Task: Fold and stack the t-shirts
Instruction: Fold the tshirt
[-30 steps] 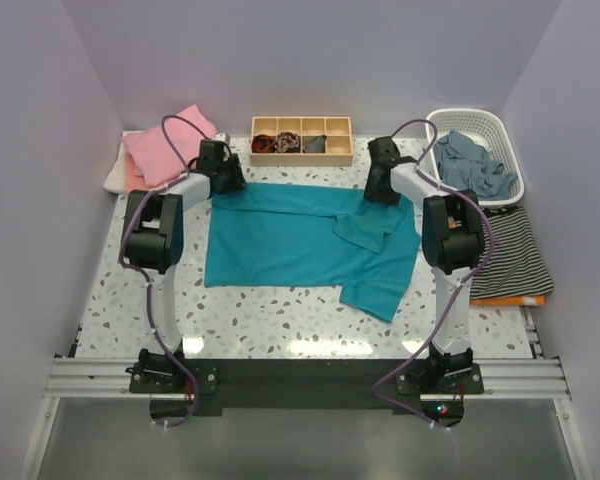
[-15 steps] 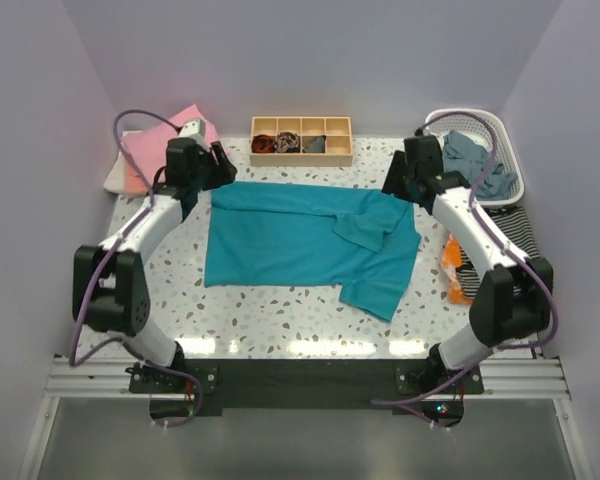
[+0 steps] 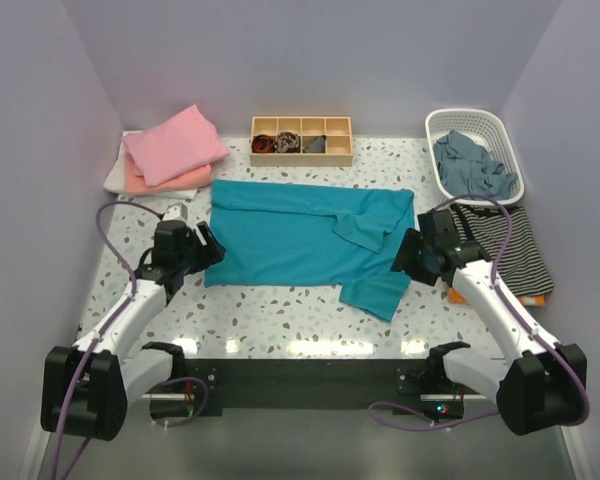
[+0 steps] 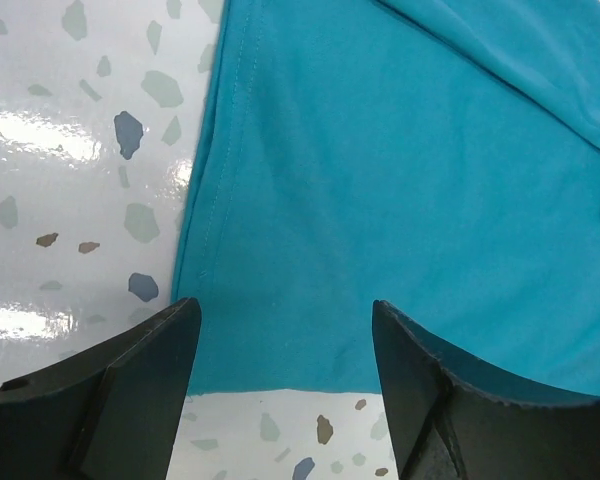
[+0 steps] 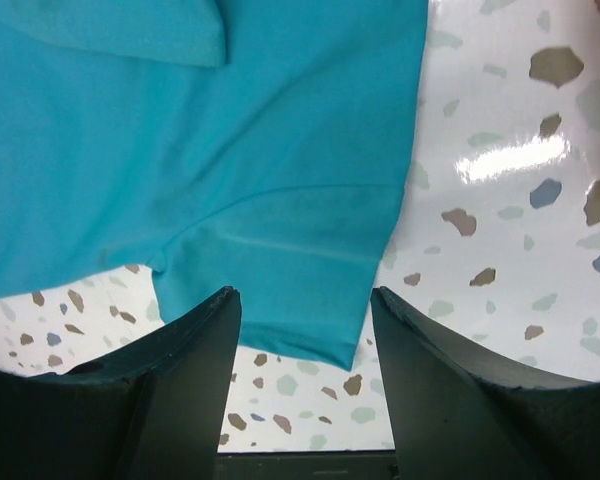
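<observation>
A teal-blue t-shirt (image 3: pixel 300 235) lies spread flat on the speckled table, one sleeve (image 3: pixel 365 228) folded onto it and the other sleeve (image 3: pixel 378 290) sticking out at the near right. My left gripper (image 3: pixel 206 254) hovers open at the shirt's near left corner (image 4: pixel 280 350). In the left wrist view that gripper (image 4: pixel 285 345) has nothing between its fingers. My right gripper (image 3: pixel 404 258) is open over the near right sleeve (image 5: pixel 280 270), and it (image 5: pixel 305 325) holds nothing. Folded pink (image 3: pixel 175 145), peach (image 3: pixel 138 183) and white (image 3: pixel 114 176) t-shirts are stacked at the far left.
A wooden compartment box (image 3: pixel 301 140) stands at the back centre. A white basket (image 3: pixel 470 114) with blue-grey clothes (image 3: pixel 470 165) sits at the back right. In front of it a striped cloth (image 3: pixel 505 245) lies on something orange (image 3: pixel 525 299).
Both arms have swung back from the shirt's far edge towards its near corners. The left jaws have opened wider. The teal shirt has not moved.
</observation>
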Available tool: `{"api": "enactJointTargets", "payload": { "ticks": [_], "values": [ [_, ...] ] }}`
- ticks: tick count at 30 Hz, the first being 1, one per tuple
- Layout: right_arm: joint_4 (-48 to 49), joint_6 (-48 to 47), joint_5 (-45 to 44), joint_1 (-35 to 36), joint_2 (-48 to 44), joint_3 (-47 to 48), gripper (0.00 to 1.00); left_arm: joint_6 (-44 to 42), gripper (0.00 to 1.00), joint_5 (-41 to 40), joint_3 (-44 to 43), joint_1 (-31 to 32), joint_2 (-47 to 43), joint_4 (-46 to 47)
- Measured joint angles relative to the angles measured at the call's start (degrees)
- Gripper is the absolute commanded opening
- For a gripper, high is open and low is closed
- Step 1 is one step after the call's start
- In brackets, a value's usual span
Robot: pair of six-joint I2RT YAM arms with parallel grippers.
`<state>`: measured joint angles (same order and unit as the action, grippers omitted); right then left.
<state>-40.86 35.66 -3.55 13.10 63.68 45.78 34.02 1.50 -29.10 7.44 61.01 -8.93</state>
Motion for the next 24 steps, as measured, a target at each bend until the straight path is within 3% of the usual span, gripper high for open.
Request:
{"api": "enactJointTargets", "payload": {
  "ticks": [13, 24],
  "values": [
    [-5.7, 3.6, 2.6, 0.0, -4.2, -10.1, 0.6, 4.0, 0.74, 4.3, 6.2, -3.7, 0.9, -0.1],
    [-5.2, 6.1, 7.6, 0.0, -5.0, -14.3, 0.58, 6.0, 0.67, 9.1, 10.1, -4.0, 0.3, 5.4]
  ]
}}
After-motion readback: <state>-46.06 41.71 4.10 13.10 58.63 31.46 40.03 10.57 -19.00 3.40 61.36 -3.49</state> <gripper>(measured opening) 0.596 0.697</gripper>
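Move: The left hand's target, the teal t-shirt's near-left hem corner, lies about 5 cm back, 3 cm left and 6 cm below; the pink pile is some 33 cm ahead and 10 cm left. The right hand's target, the near sleeve corner, lies roughly 11 cm back, 2 cm left and 8 cm below. From the right hand, the teal flap is about 15 cm ahead and 15 cm left, the striped shirt 10 cm ahead and 27 cm right. Still-open hands sink: right about 9 cm back towards the sleeve corner, left 5 cm down onto the hem corner. ##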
